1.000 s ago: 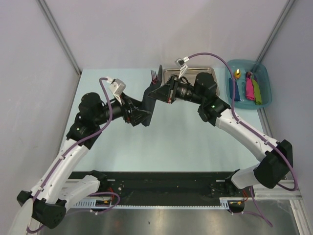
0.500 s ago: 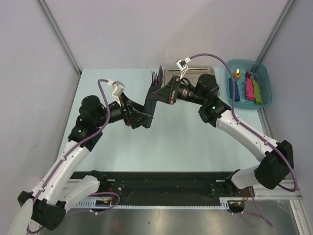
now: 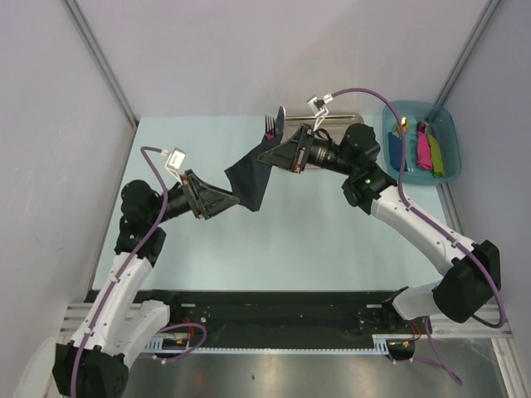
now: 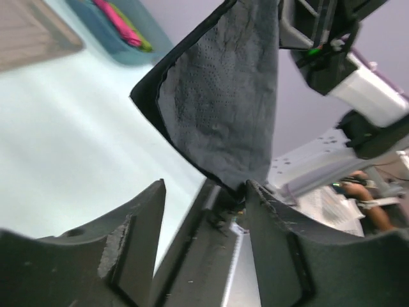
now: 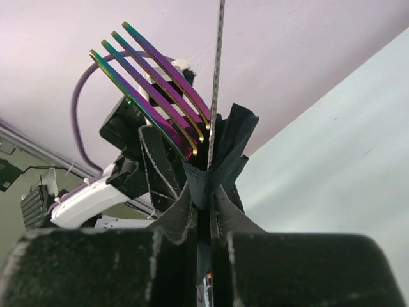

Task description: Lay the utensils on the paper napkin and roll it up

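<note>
My right gripper (image 3: 280, 154) (image 5: 208, 195) is shut on the paper napkin (image 3: 250, 177) (image 5: 231, 146) with the utensils bunched inside it, held above the table. Iridescent fork tines (image 5: 153, 75) (image 3: 268, 125) and a thin knife blade (image 5: 219, 70) (image 3: 280, 118) stick out past the fingers. The black napkin (image 4: 223, 96) hangs down toward my left gripper (image 3: 227, 197) (image 4: 206, 187). That gripper stands open, and the napkin's lowest corner just meets the tip of its right finger (image 4: 275, 224). Only that corner reaches between its jaws.
A steel tray (image 3: 338, 122) (image 4: 29, 32) sits at the back, partly behind the right arm. Right of it stands a teal bin (image 3: 449, 124) (image 4: 121, 39) with blue, pink and green items. Grey walls close in the table on both sides.
The left arm has drawn back to the left and its jaws have narrowed. The right gripper has barely moved, and the napkin now hangs spread out wider between them.
</note>
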### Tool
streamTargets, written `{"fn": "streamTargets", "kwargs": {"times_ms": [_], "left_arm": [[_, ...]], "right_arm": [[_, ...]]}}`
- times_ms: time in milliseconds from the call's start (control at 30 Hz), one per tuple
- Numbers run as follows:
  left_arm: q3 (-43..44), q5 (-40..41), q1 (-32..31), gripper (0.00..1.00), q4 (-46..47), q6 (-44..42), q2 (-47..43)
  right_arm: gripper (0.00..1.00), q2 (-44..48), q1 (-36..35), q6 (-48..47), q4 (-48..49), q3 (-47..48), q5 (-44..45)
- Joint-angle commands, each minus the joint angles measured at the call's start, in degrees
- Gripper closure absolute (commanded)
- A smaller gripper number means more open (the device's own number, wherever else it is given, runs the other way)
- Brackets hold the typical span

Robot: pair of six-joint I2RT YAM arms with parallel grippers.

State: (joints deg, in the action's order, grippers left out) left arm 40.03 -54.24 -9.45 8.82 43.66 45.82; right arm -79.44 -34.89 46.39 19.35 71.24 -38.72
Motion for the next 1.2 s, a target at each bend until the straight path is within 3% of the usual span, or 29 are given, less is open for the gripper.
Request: {"fn": "streamTargets", "kwargs": {"times_ms": [0,333,467,800,1167], "left_arm": [[-1.36,-5.35,0.49,0.45,16.84,14.77,0.05],[-3.11,-6.05,2.95,0.78,24.84,24.18,3.31],[-4.87,-7.02,2.95,1.00,31.14,27.79,4.71],[-7.07,-8.34,-0.74,1.00,59.19,48.09,10.25],[-7.42,-7.37,-1.80,1.00,59.38,50.56,10.25]], "right_arm": [[1.00,2.62,0.00,-0.07,6.13,0.74,-2.15],[1.00,3.33,0.09,0.19,7.54,0.04,-3.64],[1.00,3.15,0.61,0.63,8.24,0.39,-3.64],[1.00,0.43,2.11,1.51,11.58,2.23,-4.00],[1.00,-0.10,-0.08,1.77,15.27,2.94,-6.63]]}}
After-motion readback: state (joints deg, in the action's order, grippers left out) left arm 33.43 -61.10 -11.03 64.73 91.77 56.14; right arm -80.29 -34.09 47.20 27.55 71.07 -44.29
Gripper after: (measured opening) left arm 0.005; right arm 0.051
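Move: The napkin's loose lower corner hangs almost between the left hand's open fingers, about 2 cm to its right, 2 cm above and level fore and aft. Up the roll from the left hand, the fork head sticks out some 12 cm ahead, 10 cm to the right and 10 cm above, with the knife blade 2 cm farther ahead and 2 cm farther right. From the right hand, shut on the roll, that corner is about 6 cm back, 5 cm left and 7 cm below. The left hand rises about 3 cm while its half-open fingers close fully at the napkin's loose corner, pinching the thin cloth in the fingertips; then it draws the corner up and back, ending about 6 cm higher and 3.5 cm nearer the base, its fingertips tipping up some 20 degrees and swinging clockwise. The right hand keeps its grip on the roll around the fork and knife, creeping up only about 1.5 cm and back about 1 cm. ##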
